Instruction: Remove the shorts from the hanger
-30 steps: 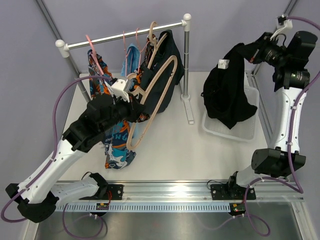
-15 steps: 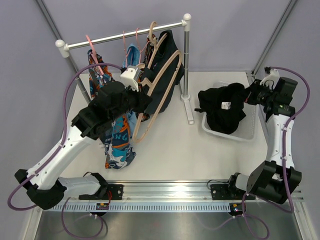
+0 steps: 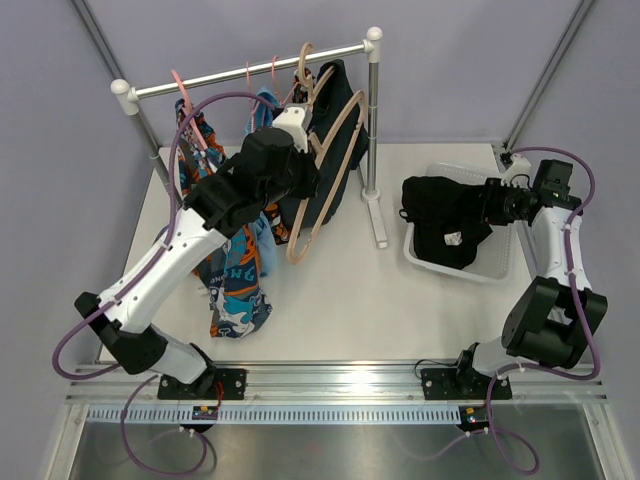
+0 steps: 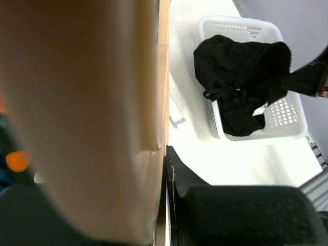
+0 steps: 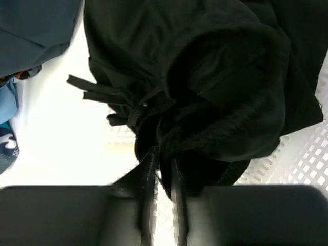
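A black pair of shorts (image 3: 445,215) lies bunched in the white basket (image 3: 500,262). My right gripper (image 3: 487,208) is at its right edge, opening on a fold of its waistband (image 5: 205,102), with fabric between the fingers (image 5: 148,169). My left gripper (image 3: 305,172) is shut on a bare beige hanger (image 3: 300,235) and holds it up next to the rack. In the left wrist view the hanger (image 4: 92,113) fills the left side, pressed against my finger (image 4: 179,174). Another dark pair (image 3: 335,130) hangs on a beige hanger from the rail (image 3: 230,80). The orange-black blotched pair (image 3: 190,135) hangs next to it.
A teal-blue-orange garment (image 3: 238,285) and a light blue one (image 3: 265,108) hang to the left of them. The rack's right post (image 3: 372,120) stands on a foot (image 3: 378,220) between hanger and basket. The basket with the shorts also shows in the left wrist view (image 4: 241,97).
My left arm has moved the bare hanger back toward the rail. My right arm has swung down and lowered the black shorts from mid-air into the basket.
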`<action>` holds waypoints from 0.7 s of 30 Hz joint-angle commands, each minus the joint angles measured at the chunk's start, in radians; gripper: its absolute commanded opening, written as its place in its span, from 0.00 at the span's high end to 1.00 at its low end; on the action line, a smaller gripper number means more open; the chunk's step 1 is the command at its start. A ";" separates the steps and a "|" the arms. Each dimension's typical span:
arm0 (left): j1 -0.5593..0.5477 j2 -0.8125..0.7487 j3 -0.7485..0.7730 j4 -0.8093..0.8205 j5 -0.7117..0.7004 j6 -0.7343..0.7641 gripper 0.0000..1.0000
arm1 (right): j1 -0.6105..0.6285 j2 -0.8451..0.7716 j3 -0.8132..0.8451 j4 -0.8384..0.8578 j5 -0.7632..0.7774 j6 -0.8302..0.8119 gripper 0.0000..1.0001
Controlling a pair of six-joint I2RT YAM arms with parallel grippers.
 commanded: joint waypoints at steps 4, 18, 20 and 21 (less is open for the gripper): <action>-0.007 0.151 0.254 -0.038 -0.115 0.068 1.00 | 0.002 -0.038 0.076 -0.067 -0.086 -0.122 0.40; 0.070 0.442 0.604 -0.018 -0.128 0.168 1.00 | 0.001 -0.115 0.018 -0.046 -0.211 -0.082 0.18; 0.084 0.458 0.620 0.004 -0.109 0.165 1.00 | 0.001 -0.124 -0.002 -0.032 -0.225 -0.076 0.18; 0.096 0.473 0.624 0.026 -0.098 0.162 1.00 | 0.002 -0.135 -0.010 -0.026 -0.228 -0.073 0.18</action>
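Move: The left hand holds the bare wooden hanger; the free stretch of rail it is bound for lies about 17 cm ahead, 4 cm right and 10 cm above. The dark green shorts hang some 10 cm ahead and 1 cm right of it, 8 cm lower; the right post stands about 17 cm ahead, 10 cm right. From the right hand, the black shorts' middle is roughly 3 cm ahead, 6 cm left, 5 cm below; the basket's middle 2 cm ahead, 4 cm left. Finish opening the right fingers wide to let go of the black shorts over the basket, then lift that hand some 4 cm, drifting left and slightly back. Meanwhile carry the pinched hanger about 11 cm forward towards the rail with the left gripper, easing slightly right, rising a little before dipping again, and turning the wrist up and counter-clockwise. ##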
